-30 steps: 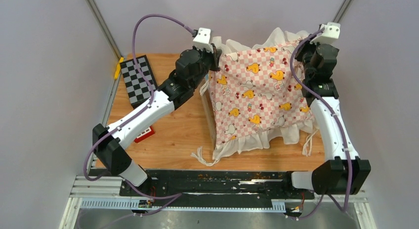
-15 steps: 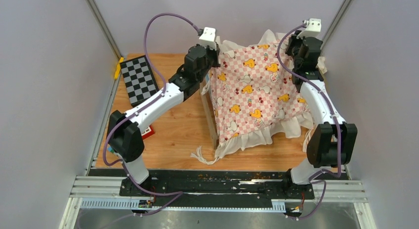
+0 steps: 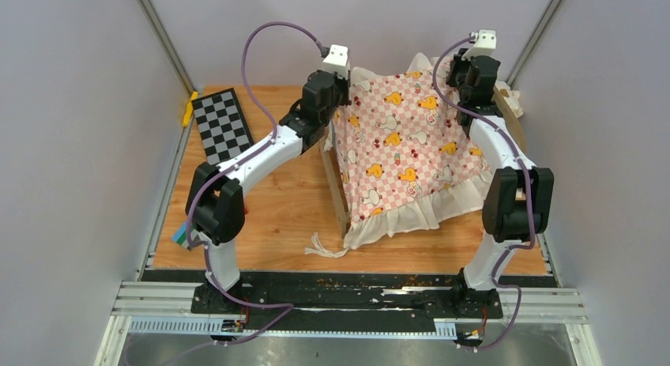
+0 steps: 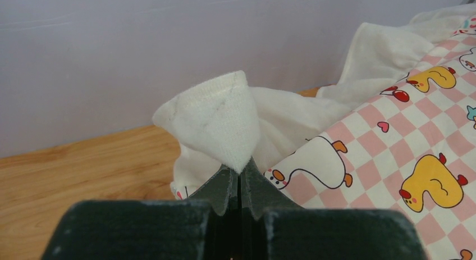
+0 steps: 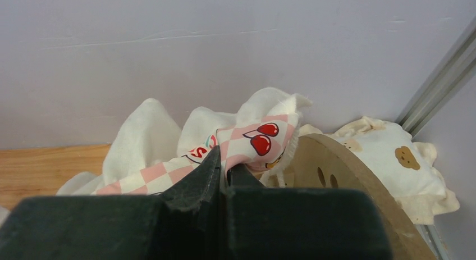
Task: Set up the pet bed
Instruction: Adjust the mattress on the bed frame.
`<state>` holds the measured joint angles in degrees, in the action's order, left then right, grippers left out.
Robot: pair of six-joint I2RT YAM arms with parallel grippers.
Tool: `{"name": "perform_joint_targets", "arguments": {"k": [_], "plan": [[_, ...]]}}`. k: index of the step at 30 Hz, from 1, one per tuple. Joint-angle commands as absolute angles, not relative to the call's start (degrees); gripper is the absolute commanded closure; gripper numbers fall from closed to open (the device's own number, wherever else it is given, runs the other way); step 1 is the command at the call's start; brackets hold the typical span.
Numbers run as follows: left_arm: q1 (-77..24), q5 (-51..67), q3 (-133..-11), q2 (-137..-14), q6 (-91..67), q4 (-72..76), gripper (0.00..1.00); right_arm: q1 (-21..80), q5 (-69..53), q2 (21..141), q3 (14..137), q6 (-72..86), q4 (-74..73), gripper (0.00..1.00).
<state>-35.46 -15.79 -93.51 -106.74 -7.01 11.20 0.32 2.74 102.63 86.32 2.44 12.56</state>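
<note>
The pet bed shows as a light-wood side rail (image 3: 335, 184) in the top view and as a rounded headboard (image 5: 342, 173) with cutouts in the right wrist view; the rest lies hidden under a pink checkered ruffled cushion (image 3: 403, 152) spread over it. My left gripper (image 3: 340, 97) is shut on the cushion's far left corner, where a white fold (image 4: 224, 119) stands up from the jaws of the left gripper (image 4: 240, 171). The right gripper (image 3: 468, 88) is shut on the far right corner, with checkered fabric (image 5: 252, 139) pinched at the right gripper (image 5: 224, 171) beside the headboard.
A cream spotted pillow (image 5: 396, 164) lies against the back right wall behind the headboard. A black-and-grey checkered board (image 3: 223, 127) and a yellow piece (image 3: 189, 109) sit at the back left. White tie strings (image 3: 320, 247) trail off the cushion's near left corner.
Both arms have stretched out toward the back wall, carrying the cushion's far corners backward. The cushion now lies lower and flatter over the bed.
</note>
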Motion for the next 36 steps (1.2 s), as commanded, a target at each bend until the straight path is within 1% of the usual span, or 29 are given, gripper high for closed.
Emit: {"name": "perform_joint_targets", "arguments": {"k": [1, 4, 5, 6, 7, 8, 10, 12, 13, 14, 18, 23, 28, 32, 36], "plan": [[-33.9, -20.4, -96.5, -107.6, -4.2, 13.8, 1.0, -0.6, 4.8, 105.4, 90.4, 1.4, 17.7, 1.0], [-33.8, -20.9, -95.7, -108.3, -4.0, 14.1, 1.0, -0.6, 5.0, 106.9, 90.8, 1.2, 17.1, 0.97], [-33.8, -21.0, -95.2, -108.4, -3.8, 14.3, 0.98, -0.6, 5.1, 107.3, 90.9, 1.2, 17.0, 0.93], [-33.8, -20.9, -94.7, -108.5, -3.6, 14.6, 0.94, -0.6, 5.4, 107.6, 90.9, 1.2, 16.5, 0.88], [-33.8, -20.7, -94.1, -108.6, -3.5, 14.9, 0.79, -0.6, 5.5, 107.9, 91.1, 1.2, 16.0, 0.81], [-33.8, -20.6, -93.5, -108.8, -3.2, 15.3, 0.64, -0.6, 5.7, 108.1, 91.5, 1.2, 14.9, 0.71], [-33.8, -20.6, -93.1, -108.9, -2.9, 15.6, 0.36, -0.6, 5.9, 108.3, 92.9, 1.3, 12.7, 0.51], [-33.8, -21.0, -93.5, -108.8, -2.7, 15.1, 0.14, -0.6, 5.6, 107.9, 94.2, 1.3, 11.4, 0.37], [-33.8, -21.1, -94.0, -108.7, -2.5, 14.5, 0.04, -0.7, 5.2, 107.5, 94.8, 1.1, 10.8, 0.33], [-33.8, -21.1, -94.7, -108.6, -2.3, 13.7, 0.01, -0.6, 5.0, 106.8, 95.5, 0.9, 10.2, 0.3], [-33.8, -21.4, -97.2, -107.0, -1.9, 9.8, 0.0, -0.4, 4.6, 103.4, 97.3, 0.3, 7.4, 0.22], [-33.8, -21.6, -98.1, -102.1, -3.3, 3.5, 0.0, -0.3, 4.8, 95.7, 94.5, 0.6, 4.4, 0.2], [-33.8, -21.4, -97.2, -96.4, -8.5, -9.7, 0.0, -0.3, 5.8, 85.0, 88.5, 3.9, -2.2, 0.2], [-33.8, -17.5, -88.2, -88.4, -14.1, -14.2, 0.0, -0.3, 8.8, 77.4, 83.9, 6.2, -12.3, 0.2], [-33.9, -12.2, -73.7, -79.9, -21.9, -12.9, 0.0, -0.3, 7.8, 69.5, 77.2, 10.3, -18.2, 0.2]]}}
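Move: Both hands still pinch the mattress's far edge above the bed frame. The frame's far left corner is about level with the left hand, 8 cm to its left and 14 cm below; the chessboard lies some 36 cm left and 4 cm back. From the right hand, the frame's far right corner is level, about 5 cm right and 13 cm below; the headboard's middle is 15 cm right, 8 cm back and 8 cm below. Lower the mattress's far edge, left gripper 2 cm and right gripper 4 cm with a little forward reach, and open both to let go of the cloth. Then pull the left gripper back and left, away from the mattress, while the right one rises and backs off some 17 cm. ##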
